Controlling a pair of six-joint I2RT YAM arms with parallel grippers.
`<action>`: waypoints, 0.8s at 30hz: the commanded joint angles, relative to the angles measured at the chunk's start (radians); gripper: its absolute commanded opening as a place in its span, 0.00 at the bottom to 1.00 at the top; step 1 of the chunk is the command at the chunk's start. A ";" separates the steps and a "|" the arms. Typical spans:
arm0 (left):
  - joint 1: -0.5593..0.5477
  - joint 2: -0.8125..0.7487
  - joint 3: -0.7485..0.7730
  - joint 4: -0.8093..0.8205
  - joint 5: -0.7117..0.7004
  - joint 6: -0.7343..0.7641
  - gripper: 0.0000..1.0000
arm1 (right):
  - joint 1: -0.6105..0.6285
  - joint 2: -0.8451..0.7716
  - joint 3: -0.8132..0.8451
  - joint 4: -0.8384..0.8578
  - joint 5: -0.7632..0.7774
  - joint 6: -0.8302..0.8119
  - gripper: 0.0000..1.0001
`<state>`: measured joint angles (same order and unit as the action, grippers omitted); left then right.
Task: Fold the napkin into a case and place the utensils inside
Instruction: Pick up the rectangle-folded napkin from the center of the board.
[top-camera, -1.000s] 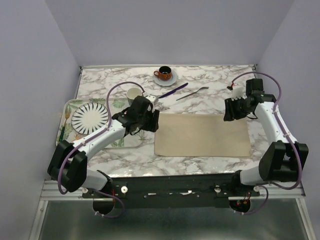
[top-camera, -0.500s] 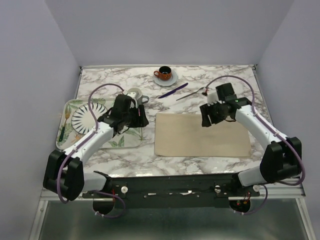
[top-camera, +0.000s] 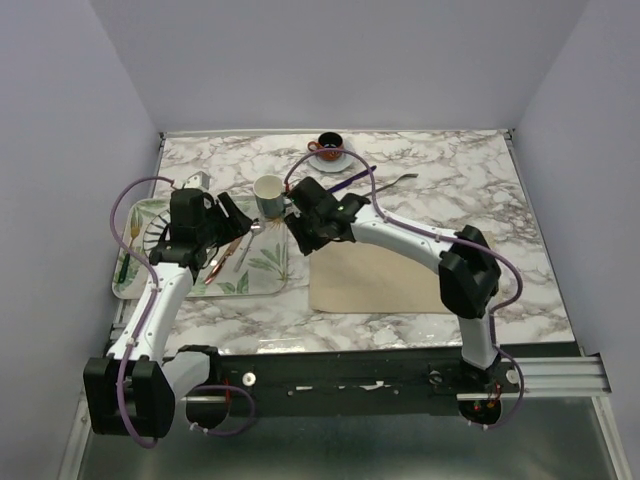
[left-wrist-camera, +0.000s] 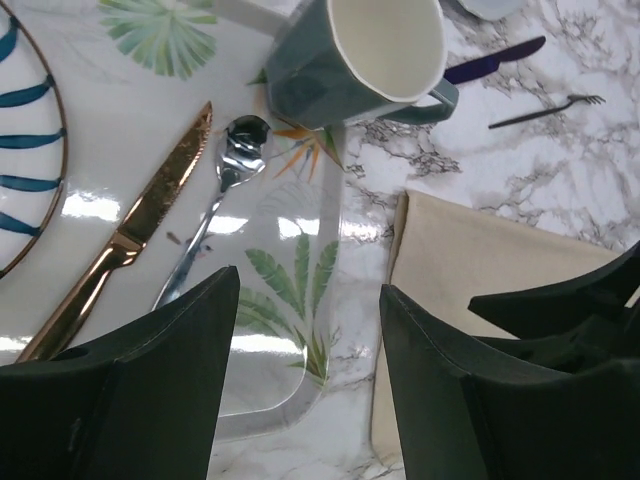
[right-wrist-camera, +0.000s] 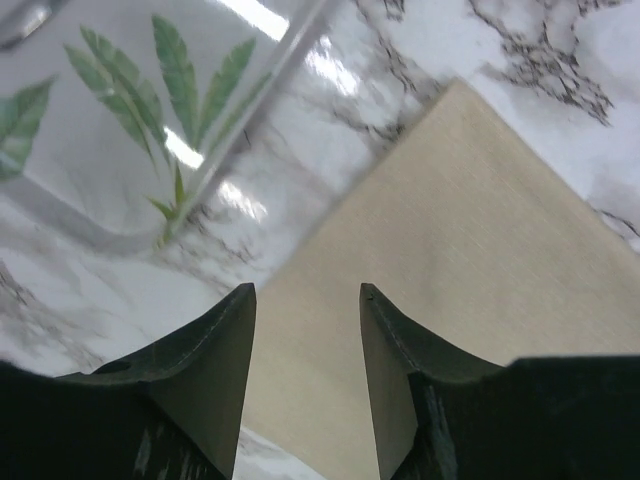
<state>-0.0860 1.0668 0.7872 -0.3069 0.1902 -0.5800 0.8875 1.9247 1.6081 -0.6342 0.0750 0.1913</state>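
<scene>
The beige napkin (top-camera: 400, 285) lies flat on the marble, its far edge and right part hidden under my right arm in the top view. My right gripper (right-wrist-camera: 307, 292) hangs open just above the napkin (right-wrist-camera: 450, 220) near its far left corner, next to the tray's edge, with nothing between the fingers. My left gripper (left-wrist-camera: 310, 280) is open and empty over the tray's right half, a little left of the napkin (left-wrist-camera: 480, 270). The purple knife (left-wrist-camera: 495, 60) and the silver fork (left-wrist-camera: 545, 108) lie on the marble behind the napkin. No case is formed.
A leaf-printed tray (top-camera: 265, 270) at the left holds a striped plate (top-camera: 150, 240), a copper knife (left-wrist-camera: 130, 230) and a small spoon (left-wrist-camera: 225, 180). A mug (top-camera: 268, 193) stands at the tray's far right corner. A cup on a saucer (top-camera: 328, 148) sits at the back.
My right arm has swung from the table's right side across to the napkin's far left corner. My left arm has drawn back leftward over the tray.
</scene>
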 joint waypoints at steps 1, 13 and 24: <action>0.078 -0.019 0.032 -0.028 -0.015 -0.041 0.69 | 0.024 0.146 0.170 -0.122 0.128 0.169 0.53; 0.126 -0.036 -0.005 0.005 0.023 -0.080 0.70 | 0.022 0.255 0.156 -0.136 0.077 0.229 0.54; 0.132 -0.044 -0.005 0.005 0.022 -0.089 0.70 | 0.022 0.326 0.072 -0.137 0.003 0.266 0.50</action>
<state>0.0357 1.0462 0.7906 -0.3157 0.1963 -0.6579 0.9089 2.1994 1.7332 -0.7498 0.1352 0.4164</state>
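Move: The napkin's left edge lies almost straight below the right hand, about 10 cm down and 2 cm back. From the same hand, the spoon on the tray is some 14 cm left and 4 cm ahead; the mug is about 9 cm left and 13 cm ahead. From the left hand the napkin's left edge is about 15 cm right, 4 cm back and 16 cm below. The right hand sinks about 9 cm, fingers open, to straddle the napkin's left edge; the left drifts left. ##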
